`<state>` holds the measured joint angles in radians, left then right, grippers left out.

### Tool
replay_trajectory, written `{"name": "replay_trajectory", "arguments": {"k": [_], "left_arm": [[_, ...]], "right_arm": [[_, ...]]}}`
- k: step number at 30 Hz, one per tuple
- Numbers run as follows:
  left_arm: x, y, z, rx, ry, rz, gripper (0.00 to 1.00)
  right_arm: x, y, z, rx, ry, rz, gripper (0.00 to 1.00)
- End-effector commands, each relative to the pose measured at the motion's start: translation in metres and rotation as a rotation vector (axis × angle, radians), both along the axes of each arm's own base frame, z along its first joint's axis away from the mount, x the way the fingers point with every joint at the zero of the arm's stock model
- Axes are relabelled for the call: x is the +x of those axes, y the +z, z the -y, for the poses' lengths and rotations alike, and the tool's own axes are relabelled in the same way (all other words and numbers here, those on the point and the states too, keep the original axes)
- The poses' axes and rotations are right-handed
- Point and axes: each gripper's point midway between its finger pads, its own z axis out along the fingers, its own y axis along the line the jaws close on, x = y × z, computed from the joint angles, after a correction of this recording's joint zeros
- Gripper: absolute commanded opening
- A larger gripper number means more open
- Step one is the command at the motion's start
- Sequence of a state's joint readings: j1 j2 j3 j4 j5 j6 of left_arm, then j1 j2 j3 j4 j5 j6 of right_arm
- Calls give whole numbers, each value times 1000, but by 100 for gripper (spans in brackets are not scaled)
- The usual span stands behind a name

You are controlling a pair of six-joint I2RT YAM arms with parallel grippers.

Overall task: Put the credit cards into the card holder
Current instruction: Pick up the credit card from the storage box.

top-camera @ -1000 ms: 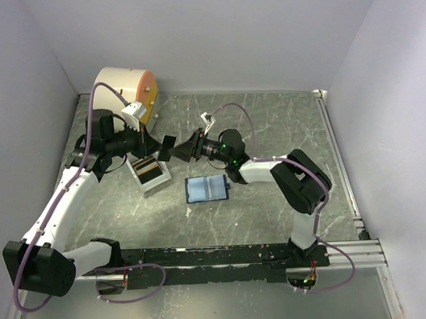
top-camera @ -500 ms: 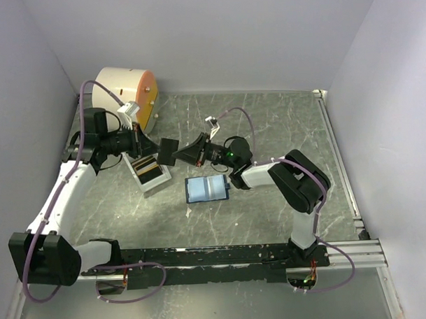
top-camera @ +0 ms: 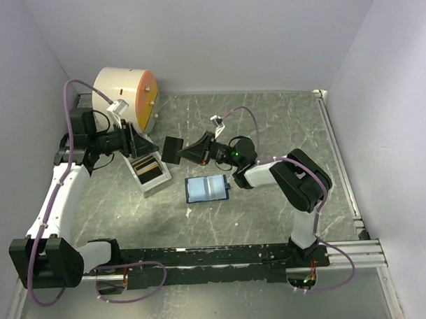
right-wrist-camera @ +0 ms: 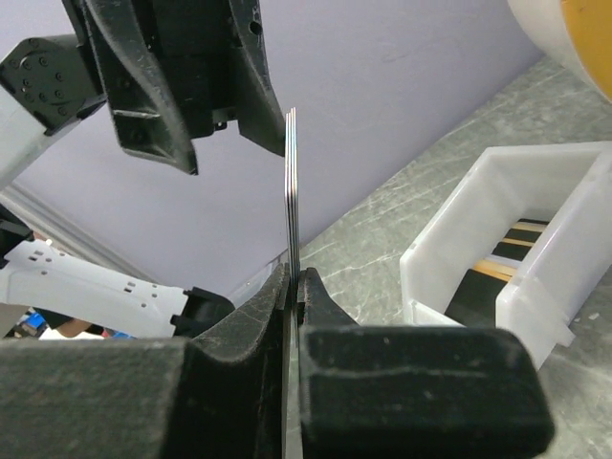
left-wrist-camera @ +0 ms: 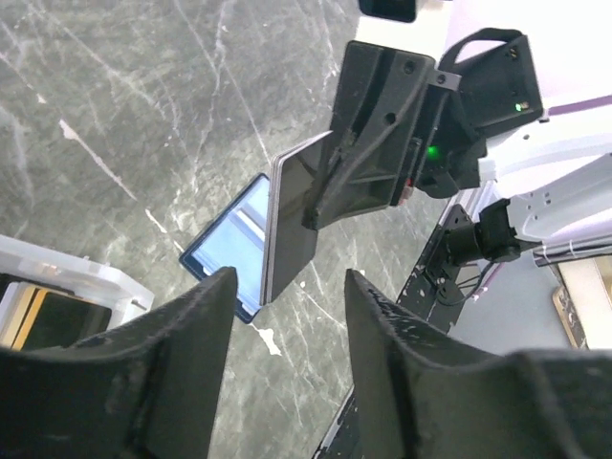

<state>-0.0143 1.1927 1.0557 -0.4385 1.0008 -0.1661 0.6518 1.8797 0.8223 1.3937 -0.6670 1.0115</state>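
My right gripper (top-camera: 187, 152) is shut on a thin stack of dark credit cards (top-camera: 172, 150), held on edge above the table, left of the arm. In the right wrist view the cards stand edge-on, pinched in the right gripper (right-wrist-camera: 292, 274). My left gripper (top-camera: 143, 144) is open just left of the cards and does not touch them. The left wrist view shows its jaws apart, the left gripper (left-wrist-camera: 287, 285) facing the cards (left-wrist-camera: 291, 225). The card holder (top-camera: 208, 189) lies open on the table, blue inside up. An orange-yellow card (top-camera: 147, 164) lies in the white tray (top-camera: 139, 177).
A big cream cylinder with an orange face (top-camera: 126, 96) stands at the back left, close behind the left arm. The white tray (right-wrist-camera: 466, 216) holds more dark and orange cards. Walls close in on both sides, and a black rail (top-camera: 223, 256) runs along the near edge.
The right gripper has shut on the dark cards. The left gripper has opened, let the cards go and drawn back to the left.
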Motion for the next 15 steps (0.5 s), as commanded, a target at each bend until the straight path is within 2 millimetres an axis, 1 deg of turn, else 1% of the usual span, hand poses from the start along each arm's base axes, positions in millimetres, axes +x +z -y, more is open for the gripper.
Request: {"name": "replay_trajectory", "arguments": {"k": [1,2,3,9,12,15], "left_arm": [[-11,9,6,-57,-71,58,70],[-12,6,6,-52,-75,59,76],[-12,3,6,-41,-78,65,78],[-12,-5,6,-52,-76,74,81],[-15,-2,10,-93,-97,83,80],[-19,2,13,-128,-121,94,73]], "right_arm": [[-7,19,3,56,28,48,0],[-8,20,3,64,34,46,0],[-10,21,4,71,39,47,0],[-18,27,1,85,74,63,0],[-21,27,-3,82,93,65,0],[-21,24,-5,80,101,48,0]]}}
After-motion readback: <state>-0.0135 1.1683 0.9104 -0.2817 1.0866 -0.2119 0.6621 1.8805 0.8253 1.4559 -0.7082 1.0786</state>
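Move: The credit cards, pinched in the right gripper, lie about 6 cm to the left hand's right, some 2 cm back and 3 cm lower; their middle is about 3 cm left of the right hand, 1 cm ahead and 1 cm above. On the table some 22 cm below the left hand, the storage box sits roughly 7 cm to its left and 4 cm back, the card holder about 16 cm right and 13 cm back. The left gripper sinks about 2 cm, opening wider towards the cards, which the right brings back and up. ##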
